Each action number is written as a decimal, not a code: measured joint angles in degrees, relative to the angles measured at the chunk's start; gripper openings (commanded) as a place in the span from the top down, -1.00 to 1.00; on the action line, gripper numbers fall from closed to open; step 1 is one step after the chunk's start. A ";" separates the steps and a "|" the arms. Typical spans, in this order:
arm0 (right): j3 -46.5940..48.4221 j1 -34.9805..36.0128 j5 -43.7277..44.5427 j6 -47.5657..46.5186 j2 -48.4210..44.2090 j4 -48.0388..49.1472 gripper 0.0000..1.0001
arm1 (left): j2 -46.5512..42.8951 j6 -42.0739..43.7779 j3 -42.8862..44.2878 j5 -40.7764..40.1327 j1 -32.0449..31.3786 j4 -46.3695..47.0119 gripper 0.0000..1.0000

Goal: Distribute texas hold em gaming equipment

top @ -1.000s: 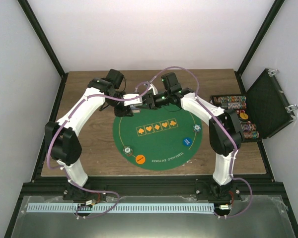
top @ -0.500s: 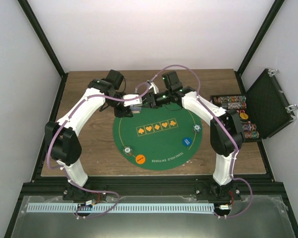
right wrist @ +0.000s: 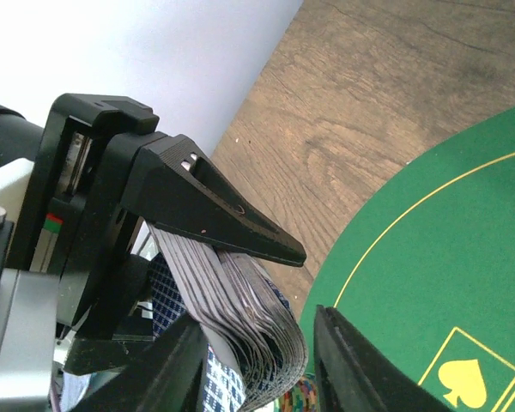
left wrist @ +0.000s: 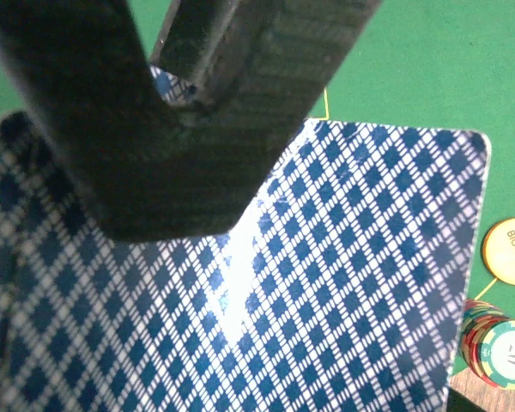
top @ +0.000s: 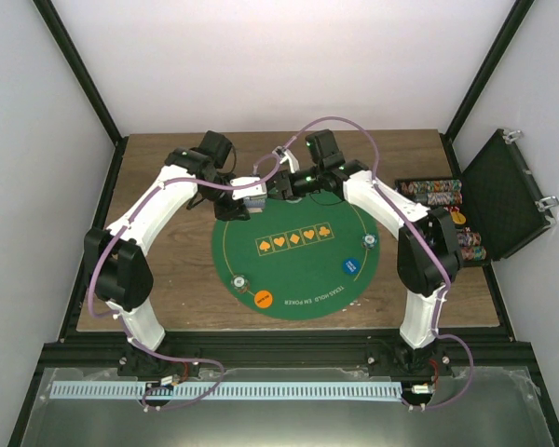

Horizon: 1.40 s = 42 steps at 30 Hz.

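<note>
My left gripper [top: 249, 199] is shut on a thick deck of playing cards [right wrist: 240, 300] with blue-and-white diamond backs, held above the far left rim of the green mat [top: 298, 270]. In the left wrist view the top card's back [left wrist: 326, 283] fills most of the picture. My right gripper [right wrist: 262, 330] stands open around the deck's bowed free end, with a gap left to its right finger [right wrist: 360, 369]. An orange disc [top: 263, 299], a blue disc [top: 350, 265] and two stacks of poker chips lie on the mat.
An open black case [top: 503, 191] at the table's right edge holds rows of poker chips [top: 433, 193]. A "Big Blind" disc [left wrist: 508, 251] and a chip stack [left wrist: 498, 348] show past the card. Both arms meet over the mat's far edge.
My right gripper has edged up and toward the far side, closer onto the deck. The left arm and the deck have stayed put.
</note>
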 measured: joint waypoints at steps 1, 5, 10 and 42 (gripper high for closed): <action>0.00 0.00 0.11 0.02 0.00 -0.02 0.45 | 0.00 -0.09 0.00 0.00 0.00 0.00 0.08; 0.00 0.00 0.24 -0.48 -0.02 -0.26 0.73 | 0.00 -0.37 0.00 -0.22 0.00 0.02 0.09; 0.00 0.04 0.07 -0.72 -0.15 -0.61 0.95 | 0.00 -0.74 0.00 -0.85 0.02 0.28 0.09; -0.04 -4.66 1.99 -4.00 -7.76 -5.88 0.99 | -1.55 -2.60 -1.84 -0.52 2.16 0.96 0.08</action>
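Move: The card deck, still held in the left gripper, has its middle about 5 cm left of the right gripper, 2 cm back and 2 cm lower, with its near edge between the right gripper's open fingertips. The clear disc lies roughly 5 cm to the right gripper's right, level with it, and the mat's spade box some 13 cm back and 3 cm left; both are about 20 cm below. From the left gripper, the deck's middle is about 4 cm right, 2 cm forward. Shut the right gripper on the thin card edge at the deck's right side, then draw it right and up, away from the deck, easing off slowly at first and faster at the end, about 4.5 cm each way, with a slight turn of the wrist. Keep the deck gripped in the left gripper, shifting it some 1.5 cm left as the card is pulled. ##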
